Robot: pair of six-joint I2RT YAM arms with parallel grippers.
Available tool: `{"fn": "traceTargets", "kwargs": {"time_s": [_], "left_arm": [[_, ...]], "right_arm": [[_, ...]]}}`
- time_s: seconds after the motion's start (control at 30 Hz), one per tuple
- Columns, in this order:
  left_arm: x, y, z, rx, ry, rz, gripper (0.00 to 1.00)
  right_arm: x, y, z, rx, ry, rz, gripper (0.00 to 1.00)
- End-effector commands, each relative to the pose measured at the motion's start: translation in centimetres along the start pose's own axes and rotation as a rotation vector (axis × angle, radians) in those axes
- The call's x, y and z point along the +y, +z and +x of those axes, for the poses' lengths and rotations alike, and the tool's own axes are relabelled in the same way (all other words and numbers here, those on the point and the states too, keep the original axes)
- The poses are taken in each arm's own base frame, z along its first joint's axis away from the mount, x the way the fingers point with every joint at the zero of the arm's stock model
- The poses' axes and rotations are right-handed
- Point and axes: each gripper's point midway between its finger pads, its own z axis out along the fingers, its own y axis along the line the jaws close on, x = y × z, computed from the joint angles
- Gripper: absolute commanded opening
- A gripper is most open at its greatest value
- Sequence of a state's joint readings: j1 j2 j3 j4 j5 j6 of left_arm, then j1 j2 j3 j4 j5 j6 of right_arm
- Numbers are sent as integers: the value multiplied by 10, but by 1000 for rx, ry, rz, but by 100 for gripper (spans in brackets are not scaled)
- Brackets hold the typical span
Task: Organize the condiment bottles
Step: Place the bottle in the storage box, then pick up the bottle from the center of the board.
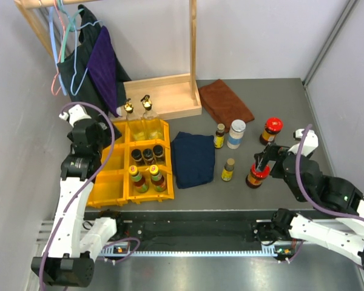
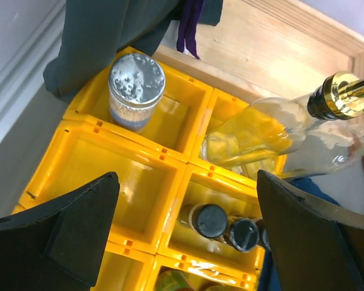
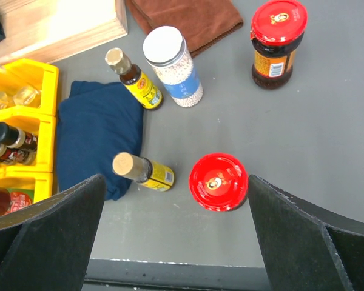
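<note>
My left gripper [image 1: 92, 140] [image 2: 187, 233] hangs open above the yellow bins [image 1: 107, 182] [image 2: 97, 159]. The bins hold a silver-lidded jar [image 2: 135, 90], two gold-topped clear bottles [image 1: 147, 116] [image 2: 273, 130], black-capped dark bottles [image 1: 147, 154] [image 2: 210, 220] and two yellow-capped sauce bottles [image 1: 147, 178]. Open as well, my right gripper [image 1: 264, 159] [image 3: 177, 233] hovers over a red-lidded jar [image 1: 256, 176] [image 3: 218, 181] without touching it. On the table stand two small tan-capped bottles [image 1: 229, 170] [image 3: 144, 170] [image 1: 219, 136], a white-lidded jar [image 1: 236, 133] [image 3: 170, 63] and another red-lidded jar [image 1: 271, 130] [image 3: 278, 39].
A folded blue cloth [image 1: 193, 159] lies right of the bins. Behind it, a brown cloth [image 1: 225, 102] lies by the wooden base [image 1: 164, 96] of a clothes rack. Dark garments [image 1: 100, 63] hang over the bins' back left corner. Walls close in on both sides.
</note>
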State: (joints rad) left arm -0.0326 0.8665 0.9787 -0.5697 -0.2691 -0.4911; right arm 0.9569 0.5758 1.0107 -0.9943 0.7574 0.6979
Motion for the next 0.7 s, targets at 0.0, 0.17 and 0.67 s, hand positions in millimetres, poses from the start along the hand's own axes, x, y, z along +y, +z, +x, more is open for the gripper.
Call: {"fn": "traceTargets", "kwargs": {"time_s": [0.0, 0.17, 0.67], "left_arm": [[-17, -12, -29, -64, -150, 42, 99], [-30, -18, -62, -129, -131, 75, 99], [-48, -22, -81, -127, 88, 154, 99]], "right_arm": [[-5, -9, -16, -30, -5, 8, 99], [15, -6, -24, -5, -40, -32, 99], [37, 41, -22, 38, -32, 18, 99]]}}
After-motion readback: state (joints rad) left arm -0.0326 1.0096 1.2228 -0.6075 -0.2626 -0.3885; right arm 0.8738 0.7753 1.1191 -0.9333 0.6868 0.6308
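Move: The open right hand is above the near red-lidded jar, which lies about 17 cm below and 2 cm back. The white-capped bottle stands some 12 cm ahead and 8 cm left, the yellow-label bottle level and 10 cm left, the far red-lidded jar 13 cm ahead and 5 cm right. The left hand has that white-capped bottle roughly 44 cm right and 2 cm ahead; its placed bottle is 8 cm ahead, 6 cm left, 16 cm down. The open left hand rises about 6 cm above the box; the right eases 4 cm forward-left towards the white-capped bottle. ##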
